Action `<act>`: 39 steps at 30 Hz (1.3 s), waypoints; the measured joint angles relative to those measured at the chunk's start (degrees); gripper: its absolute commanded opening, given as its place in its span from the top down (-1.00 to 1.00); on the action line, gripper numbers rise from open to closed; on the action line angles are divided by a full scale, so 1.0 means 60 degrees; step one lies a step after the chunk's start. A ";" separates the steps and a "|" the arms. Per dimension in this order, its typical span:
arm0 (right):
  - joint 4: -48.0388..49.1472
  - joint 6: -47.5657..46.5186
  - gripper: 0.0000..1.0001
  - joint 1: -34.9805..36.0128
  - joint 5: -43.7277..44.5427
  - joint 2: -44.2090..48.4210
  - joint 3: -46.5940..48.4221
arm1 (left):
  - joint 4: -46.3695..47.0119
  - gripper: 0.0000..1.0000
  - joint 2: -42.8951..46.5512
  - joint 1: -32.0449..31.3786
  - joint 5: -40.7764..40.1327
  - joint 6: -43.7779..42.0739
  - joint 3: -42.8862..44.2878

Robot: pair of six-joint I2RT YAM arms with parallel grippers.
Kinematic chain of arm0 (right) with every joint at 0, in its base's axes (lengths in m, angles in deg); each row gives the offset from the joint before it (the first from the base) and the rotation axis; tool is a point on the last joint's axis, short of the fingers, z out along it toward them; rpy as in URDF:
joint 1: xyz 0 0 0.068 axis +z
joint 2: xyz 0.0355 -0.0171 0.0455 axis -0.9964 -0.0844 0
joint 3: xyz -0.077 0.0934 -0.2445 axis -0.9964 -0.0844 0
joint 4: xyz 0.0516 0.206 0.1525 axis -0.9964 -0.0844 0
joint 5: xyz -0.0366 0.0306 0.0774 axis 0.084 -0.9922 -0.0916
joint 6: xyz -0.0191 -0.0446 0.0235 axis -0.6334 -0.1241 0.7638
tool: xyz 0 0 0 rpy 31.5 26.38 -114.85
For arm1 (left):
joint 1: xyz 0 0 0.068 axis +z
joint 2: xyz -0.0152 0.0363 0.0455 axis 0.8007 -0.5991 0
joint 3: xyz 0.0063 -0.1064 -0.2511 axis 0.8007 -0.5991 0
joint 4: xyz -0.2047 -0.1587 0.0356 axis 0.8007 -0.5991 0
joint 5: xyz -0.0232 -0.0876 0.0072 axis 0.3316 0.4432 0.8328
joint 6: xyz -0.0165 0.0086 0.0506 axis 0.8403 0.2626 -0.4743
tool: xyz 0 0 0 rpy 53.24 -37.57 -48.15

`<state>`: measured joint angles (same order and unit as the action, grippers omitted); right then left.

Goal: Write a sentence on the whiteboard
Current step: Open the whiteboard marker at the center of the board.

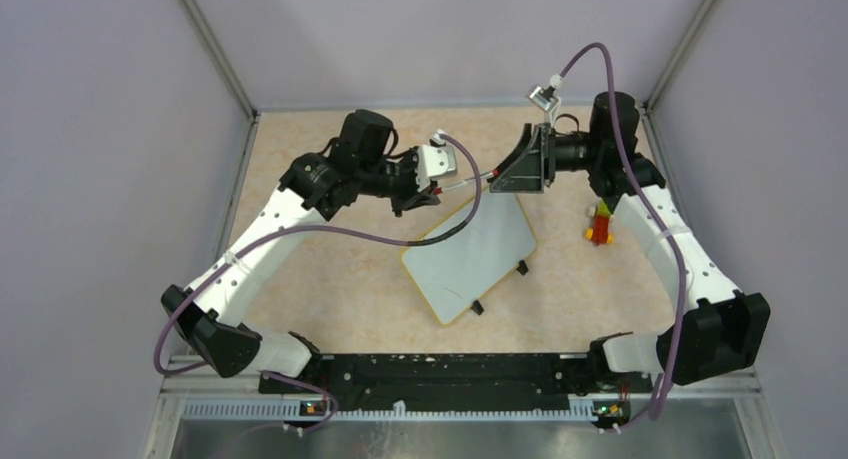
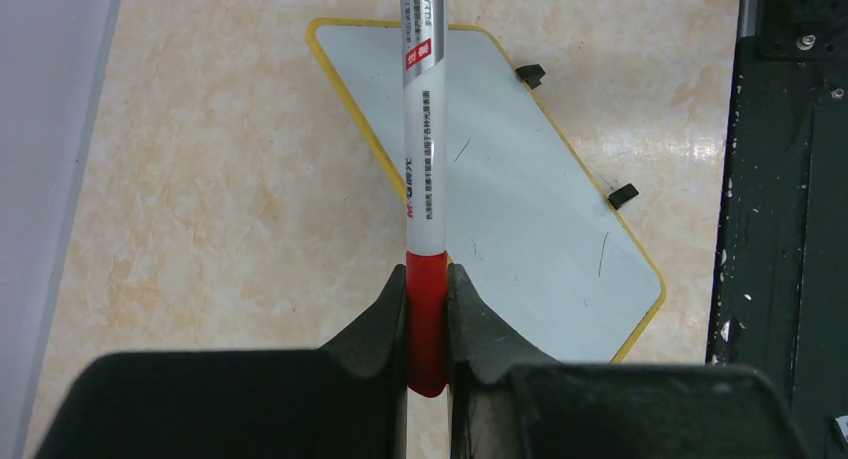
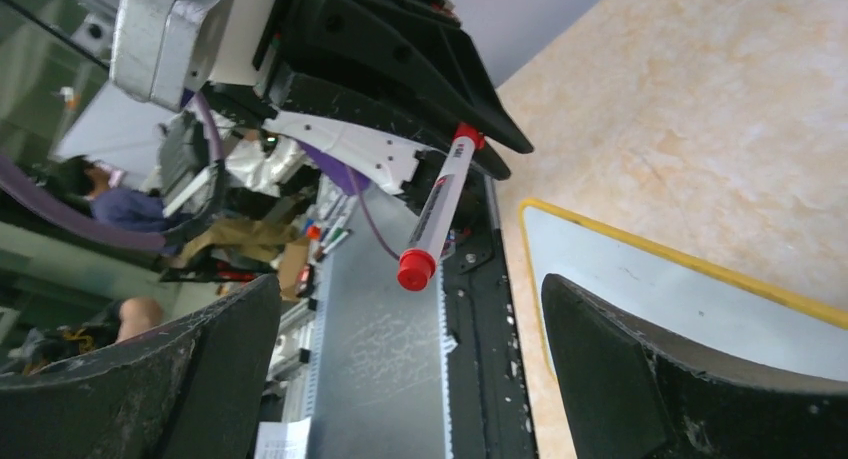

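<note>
The whiteboard (image 1: 475,254) lies flat mid-table, white with a yellow rim and two black clip feet (image 2: 623,194). The sentence is out of view; the board's face (image 2: 530,199) bears only a few faint thin strokes. My left gripper (image 1: 437,191) (image 2: 428,279) is shut on the red cap of a white marker (image 2: 424,129), held above the board's far edge. The marker (image 1: 465,184) points at my right gripper (image 1: 497,176). In the right wrist view its red tail end hangs just ahead of my open right gripper (image 3: 410,304), touching neither finger.
A small red and yellow object (image 1: 600,224) lies on the table right of the board, under my right arm. The black base rail (image 1: 440,369) runs along the near edge. Grey walls close in the table on three sides.
</note>
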<state>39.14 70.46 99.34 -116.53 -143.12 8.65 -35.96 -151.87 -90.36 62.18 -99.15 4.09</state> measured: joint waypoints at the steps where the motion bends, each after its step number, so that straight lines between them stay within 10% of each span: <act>1: -0.0510 -0.0339 -0.94 0.0018 0.0193 0.0000 0.0270 | 0.0004 1.00 -0.0011 -0.0004 0.0004 0.0000 0.0011; 7: -0.3107 -0.2127 -0.85 0.0379 0.1129 -0.0171 0.1912 | -0.0022 1.00 -0.0157 -0.0135 0.0015 -0.0047 0.0095; 14: -0.4747 -0.3275 -0.06 0.1450 0.2269 -0.0586 0.2306 | -0.0069 1.00 -0.0226 -0.0324 0.0011 -0.0095 0.0262; 26: -0.5038 -0.3421 -0.17 0.1581 0.3464 -0.0608 0.2306 | -0.0124 1.00 -0.0423 -0.0546 -0.0022 -0.0182 0.0474; 33: -0.4954 -0.3413 0.41 0.1632 0.3413 -0.0608 0.2306 | -0.0382 1.00 -0.0619 -0.0565 -0.0204 -0.0280 0.0474; 39: -0.4940 -0.3406 0.50 0.1698 0.3468 -0.0608 0.2306 | -0.0492 1.00 -0.0692 -0.0565 -0.0233 -0.0219 0.0586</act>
<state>9.50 50.02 109.52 -95.72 -146.77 22.48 -38.91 -156.02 -93.75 60.78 -100.46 7.61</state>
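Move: The left hand already pinches the marker by its red cap; the barrel's middle is about 5 cm to its right, 1 cm ahead and 2 cm above. From the open right hand, that middle lies about 6 cm left, 1 cm ahead and 3 cm below, with the cap roughly 11 cm left, 1 cm ahead and 5 cm below. The whiteboard's centre lies level fore-and-aft with the right hand, 3 cm left and some 34 cm down. The right fingers come around the marker's barrel and narrow from wide open to about a quarter, one finger seeming to touch it; a firm pinch can't be confirmed. The right hand first lifts some 2 cm, then goes about 3 cm left and sinks towards the cap, tipping its fingers down about 15 degrees. The left hand keeps its pinch on the cap, shifting about 2 cm right to meet it, with a small rise, then a dip. ##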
